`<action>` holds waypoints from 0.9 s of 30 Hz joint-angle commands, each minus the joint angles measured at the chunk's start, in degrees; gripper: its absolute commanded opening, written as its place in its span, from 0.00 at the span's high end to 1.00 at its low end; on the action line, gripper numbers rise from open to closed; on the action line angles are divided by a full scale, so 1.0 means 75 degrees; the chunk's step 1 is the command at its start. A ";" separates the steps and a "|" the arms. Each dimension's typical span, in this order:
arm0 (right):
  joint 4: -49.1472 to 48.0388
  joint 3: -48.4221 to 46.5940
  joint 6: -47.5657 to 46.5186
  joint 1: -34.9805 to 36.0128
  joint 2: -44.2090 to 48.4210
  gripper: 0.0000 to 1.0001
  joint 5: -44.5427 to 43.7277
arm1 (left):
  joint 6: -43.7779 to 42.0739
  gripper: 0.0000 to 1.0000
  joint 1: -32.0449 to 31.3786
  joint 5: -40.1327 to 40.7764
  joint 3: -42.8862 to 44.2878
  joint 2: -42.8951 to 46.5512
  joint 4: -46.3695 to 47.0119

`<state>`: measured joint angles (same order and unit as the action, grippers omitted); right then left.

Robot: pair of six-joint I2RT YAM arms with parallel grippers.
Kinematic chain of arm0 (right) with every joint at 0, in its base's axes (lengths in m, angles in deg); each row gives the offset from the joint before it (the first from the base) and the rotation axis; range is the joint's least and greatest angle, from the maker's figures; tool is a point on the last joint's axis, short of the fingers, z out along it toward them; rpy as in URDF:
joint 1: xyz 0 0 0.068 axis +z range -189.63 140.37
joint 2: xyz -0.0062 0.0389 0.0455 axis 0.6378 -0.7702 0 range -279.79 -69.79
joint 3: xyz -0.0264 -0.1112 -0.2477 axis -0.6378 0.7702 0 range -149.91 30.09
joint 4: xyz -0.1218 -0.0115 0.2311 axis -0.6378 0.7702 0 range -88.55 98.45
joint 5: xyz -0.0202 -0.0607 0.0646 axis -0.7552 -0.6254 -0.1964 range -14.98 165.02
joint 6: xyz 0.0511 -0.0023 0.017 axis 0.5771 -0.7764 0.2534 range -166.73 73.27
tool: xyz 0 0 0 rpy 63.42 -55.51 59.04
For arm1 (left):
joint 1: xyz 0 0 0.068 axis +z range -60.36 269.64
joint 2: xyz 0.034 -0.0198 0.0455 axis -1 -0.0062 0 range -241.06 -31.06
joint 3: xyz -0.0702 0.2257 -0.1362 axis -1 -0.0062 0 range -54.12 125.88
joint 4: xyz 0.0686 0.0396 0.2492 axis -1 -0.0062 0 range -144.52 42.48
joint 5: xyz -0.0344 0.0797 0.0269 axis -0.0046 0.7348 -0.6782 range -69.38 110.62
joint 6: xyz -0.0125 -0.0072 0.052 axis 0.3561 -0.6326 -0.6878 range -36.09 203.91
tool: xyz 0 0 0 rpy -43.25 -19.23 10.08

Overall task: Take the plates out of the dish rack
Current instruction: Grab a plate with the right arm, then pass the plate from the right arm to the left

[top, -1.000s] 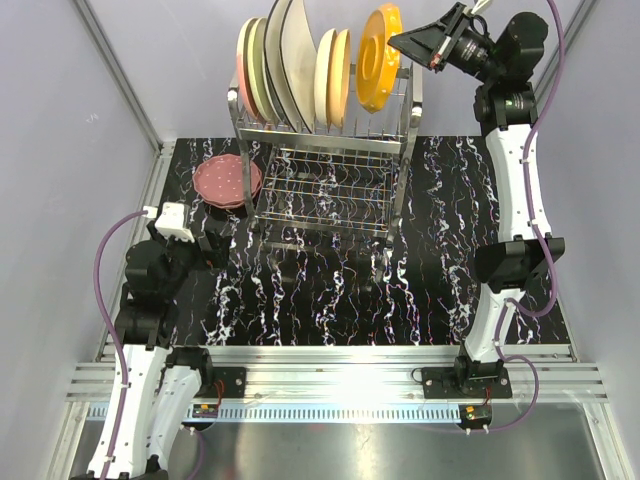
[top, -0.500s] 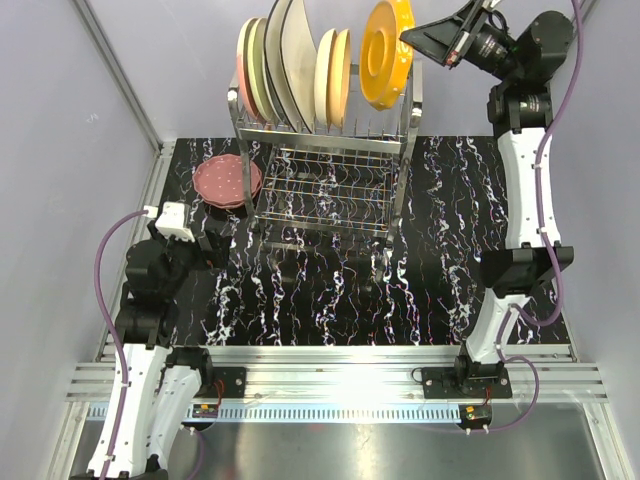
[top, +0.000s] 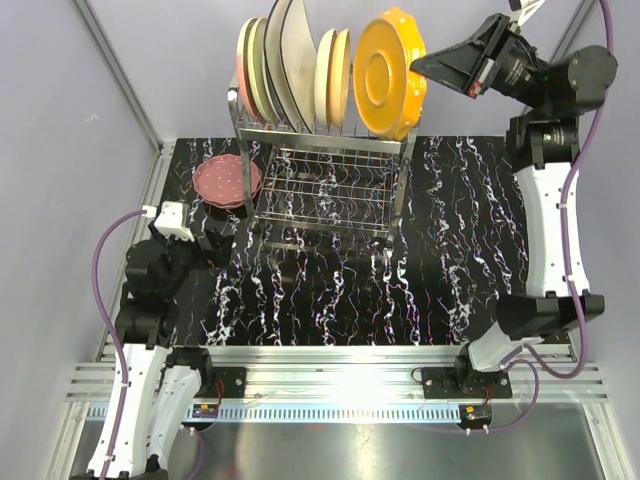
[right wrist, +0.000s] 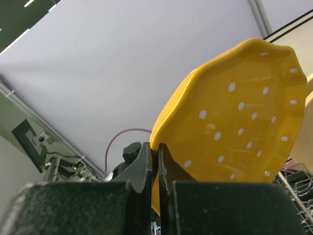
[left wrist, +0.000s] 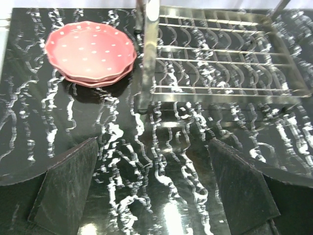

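Observation:
An orange plate [top: 388, 73] with white dots hangs in the air at the right end of the dish rack [top: 325, 170], clear above its top tier. My right gripper [top: 422, 68] is shut on the plate's rim; in the right wrist view the orange plate [right wrist: 234, 122] fills the right side, pinched at the gripper [right wrist: 157, 152]. Several plates [top: 290, 70] stand upright in the rack's upper tier. Two speckled maroon-pink plates [top: 227, 180] lie stacked on the table left of the rack, also the pink plates [left wrist: 90, 52] in the left wrist view. My left gripper [left wrist: 151, 191] stands open low over the table.
The table top [top: 330, 300] is black with white marbling. The rack's lower tier [left wrist: 220, 63] holds nothing in the left wrist view. Grey walls and metal frame posts [top: 120, 75] bound the cell on both sides.
The right arm has lifted the orange plate up out of the rack and swung it to the right, turning its face more toward the camera. The left arm has not moved.

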<state>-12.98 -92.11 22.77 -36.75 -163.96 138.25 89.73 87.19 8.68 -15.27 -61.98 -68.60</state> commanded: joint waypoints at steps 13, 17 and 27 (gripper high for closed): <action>0.0411 0.3936 -0.1565 0.0027 0.3519 1.00 0.1249 | 0.6076 0.01 -0.0035 -0.3152 0.0351 -0.0564 0.1499; 0.2260 0.4841 -0.3215 0.0132 0.4165 1.00 0.1355 | 0.7424 0.01 -0.0140 -0.3318 0.0199 -0.0706 0.1697; 0.5380 0.6611 -0.7576 0.0530 0.4880 1.00 0.0783 | 0.9521 0.01 -0.3080 -0.1152 0.0410 -0.1818 0.1182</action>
<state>24.43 -42.99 -21.17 -34.37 -129.27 146.62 152.99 69.46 -5.64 -14.57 -72.93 -60.80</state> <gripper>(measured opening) 0.033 0.987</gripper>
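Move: The yellow plate is pinched at its rim in the right gripper, its middle about 6 cm left, 3 cm ahead and 3 cm below that hand. The left gripper it is taken towards is some 40 cm left, 6 cm back and 36 cm below. The rack's upper right front corner is roughly 5 cm ahead and 30 cm below; the cream plates, 12 cm ahead, 13 cm left, 20 cm below. From the left hand the yellow plate is about 34 cm right, 9 cm ahead and 33 cm higher; the pink plates are 24 cm ahead, 2 cm right, 22 cm below. Keep the right gripper shut on the yellow plate's rim; draw it back about 12 cm, curving down until the travel is straight down, some 21 cm in all, fingertips dipping about 20 degrees. Swing the open left gripper some 15 cm right towards the plate, rolling its left side down over 50 degrees and tipping its fingers down. ##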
